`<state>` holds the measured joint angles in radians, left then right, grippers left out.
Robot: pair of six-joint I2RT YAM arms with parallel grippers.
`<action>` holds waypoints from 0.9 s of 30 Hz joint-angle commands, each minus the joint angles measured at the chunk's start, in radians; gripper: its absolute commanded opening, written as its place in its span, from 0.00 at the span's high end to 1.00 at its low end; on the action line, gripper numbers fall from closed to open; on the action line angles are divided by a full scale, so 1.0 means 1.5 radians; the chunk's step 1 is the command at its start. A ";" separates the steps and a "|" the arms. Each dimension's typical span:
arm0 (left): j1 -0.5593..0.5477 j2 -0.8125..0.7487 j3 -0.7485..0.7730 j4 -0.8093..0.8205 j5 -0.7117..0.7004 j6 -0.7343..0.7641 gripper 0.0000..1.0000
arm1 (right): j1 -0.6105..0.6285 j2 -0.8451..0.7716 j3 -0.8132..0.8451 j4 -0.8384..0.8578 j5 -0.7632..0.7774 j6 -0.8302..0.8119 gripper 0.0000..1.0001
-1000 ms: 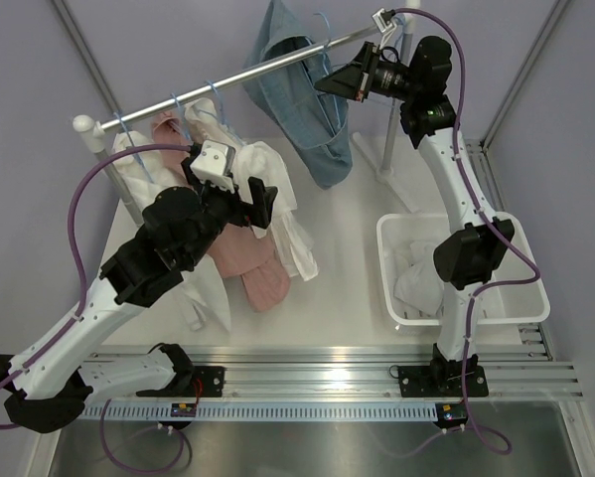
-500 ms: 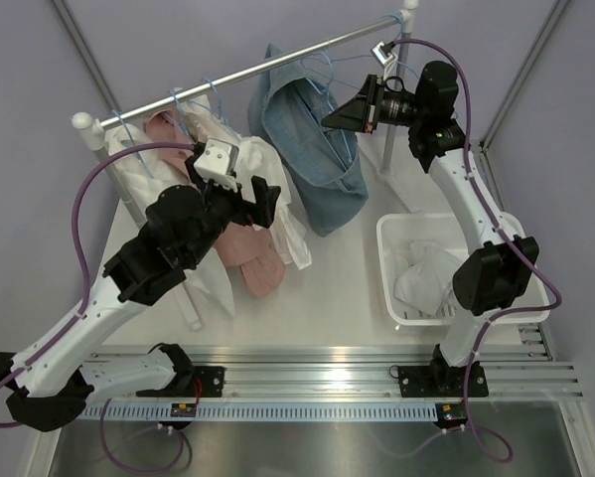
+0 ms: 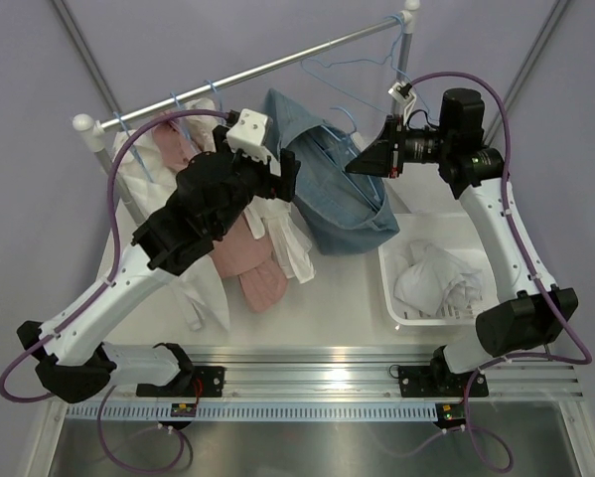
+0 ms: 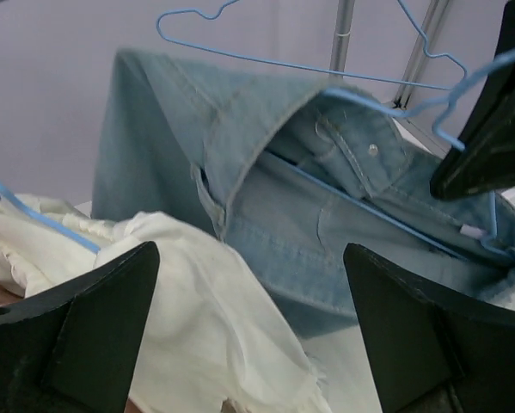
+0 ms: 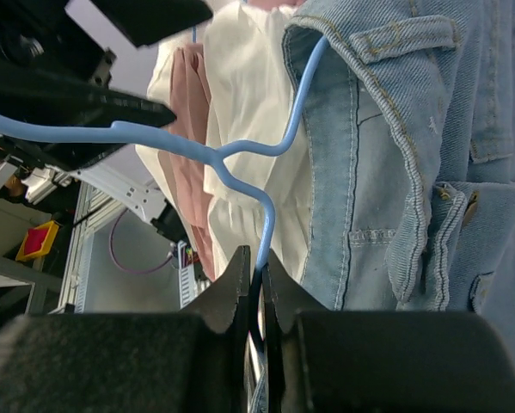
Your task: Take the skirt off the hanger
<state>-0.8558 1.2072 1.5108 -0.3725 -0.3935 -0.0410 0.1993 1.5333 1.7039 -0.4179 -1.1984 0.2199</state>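
Note:
The blue denim skirt (image 3: pixel 337 194) hangs clear of the rail on a blue wire hanger (image 5: pixel 240 163). My right gripper (image 3: pixel 355 167) is shut on the hanger's neck, just under its hook, and in the right wrist view (image 5: pixel 255 267) the wire runs between the closed fingers. The skirt (image 5: pixel 395 172) sags beside it, with the waistband and pocket showing. My left gripper (image 3: pixel 282 179) is open and empty, just left of the skirt. In the left wrist view (image 4: pixel 250 251) the skirt (image 4: pixel 274 224) lies ahead of it, with the hanger wire (image 4: pixel 386 219) inside the waistband.
The metal rail (image 3: pixel 257 72) holds an empty blue hanger (image 3: pixel 347 65). White (image 3: pixel 282 214) and pink (image 3: pixel 247 258) garments hang at the left. A white basket (image 3: pixel 466 320) with white cloth (image 3: pixel 436 278) stands at the right, under my right arm.
My right gripper has carried the hanger and skirt off the rail, down and toward the basket. My left arm has risen and swung right, toward the skirt.

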 commanded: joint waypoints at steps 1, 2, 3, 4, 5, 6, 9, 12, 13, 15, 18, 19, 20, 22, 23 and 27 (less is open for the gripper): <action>0.002 0.039 0.068 0.036 -0.003 0.049 0.10 | -0.004 -0.051 -0.019 -0.034 -0.026 -0.101 1.00; 0.002 0.061 0.078 0.032 -0.002 0.053 0.10 | -0.004 -0.055 -0.023 -0.036 -0.028 -0.103 1.00; 0.002 0.072 0.086 0.026 -0.002 0.059 0.11 | -0.004 -0.061 -0.029 -0.036 -0.029 -0.104 1.00; 0.002 0.080 0.099 0.023 -0.004 0.061 0.13 | -0.004 -0.063 -0.030 -0.036 -0.030 -0.103 1.00; 0.002 0.095 0.102 0.021 -0.007 0.065 0.13 | -0.004 -0.065 -0.030 -0.037 -0.032 -0.103 1.00; 0.002 0.101 0.103 0.018 -0.009 0.068 0.14 | -0.004 -0.067 -0.030 -0.036 -0.038 -0.102 1.00; 0.001 0.117 0.100 0.014 -0.009 0.084 0.14 | -0.004 -0.069 -0.030 -0.027 -0.044 -0.088 1.00; 0.001 0.125 0.093 0.011 -0.013 0.089 0.17 | -0.004 -0.069 -0.029 -0.008 -0.052 -0.068 1.00; 0.001 0.129 0.090 0.013 -0.018 0.095 0.18 | -0.004 -0.069 -0.029 -0.004 -0.055 -0.065 1.00; 0.001 0.133 0.082 0.022 -0.052 0.114 0.18 | -0.004 -0.068 -0.028 0.001 -0.067 -0.055 1.00; 0.003 0.142 0.072 0.049 -0.103 0.151 0.23 | -0.004 -0.070 -0.027 0.001 -0.081 -0.048 1.00; 0.003 0.144 0.074 0.054 -0.112 0.158 0.26 | -0.004 -0.071 -0.028 -0.002 -0.082 -0.049 1.00; 0.007 0.152 0.075 0.058 -0.125 0.163 0.31 | -0.004 -0.072 -0.029 -0.004 -0.084 -0.050 1.00; 0.012 0.160 0.088 0.062 -0.130 0.173 0.48 | -0.004 -0.077 -0.036 -0.005 -0.085 -0.050 1.00; 0.013 0.167 0.092 0.062 -0.136 0.176 0.56 | -0.004 -0.079 -0.039 -0.005 -0.084 -0.051 1.00; 0.020 0.168 0.107 0.062 -0.129 0.183 0.83 | -0.004 -0.089 -0.050 -0.027 -0.068 -0.075 1.00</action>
<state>-0.8375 1.4586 1.6264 -0.3359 -0.5419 0.1970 0.1959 1.4635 1.6230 -0.5156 -1.2510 0.1444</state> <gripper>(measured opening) 0.218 0.093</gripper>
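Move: The left hand, wide open, has the near fold of the skirt's waistband about 8 cm ahead, 3 cm to its right and 4 cm lower. The neck of the skirt's hanger, still pinched by the right hand, is roughly 11 cm to the left hand's right and 3 cm ahead; the white dress hangs about 5 cm ahead, 4 cm left and 12 cm below. From the right hand, the waistband fold is some 9 cm left, 4 cm ahead and 2 cm up. Left hand reaches about 7 cm forward, sinking, and pinches the waistband fold; right eases the hanger back. ##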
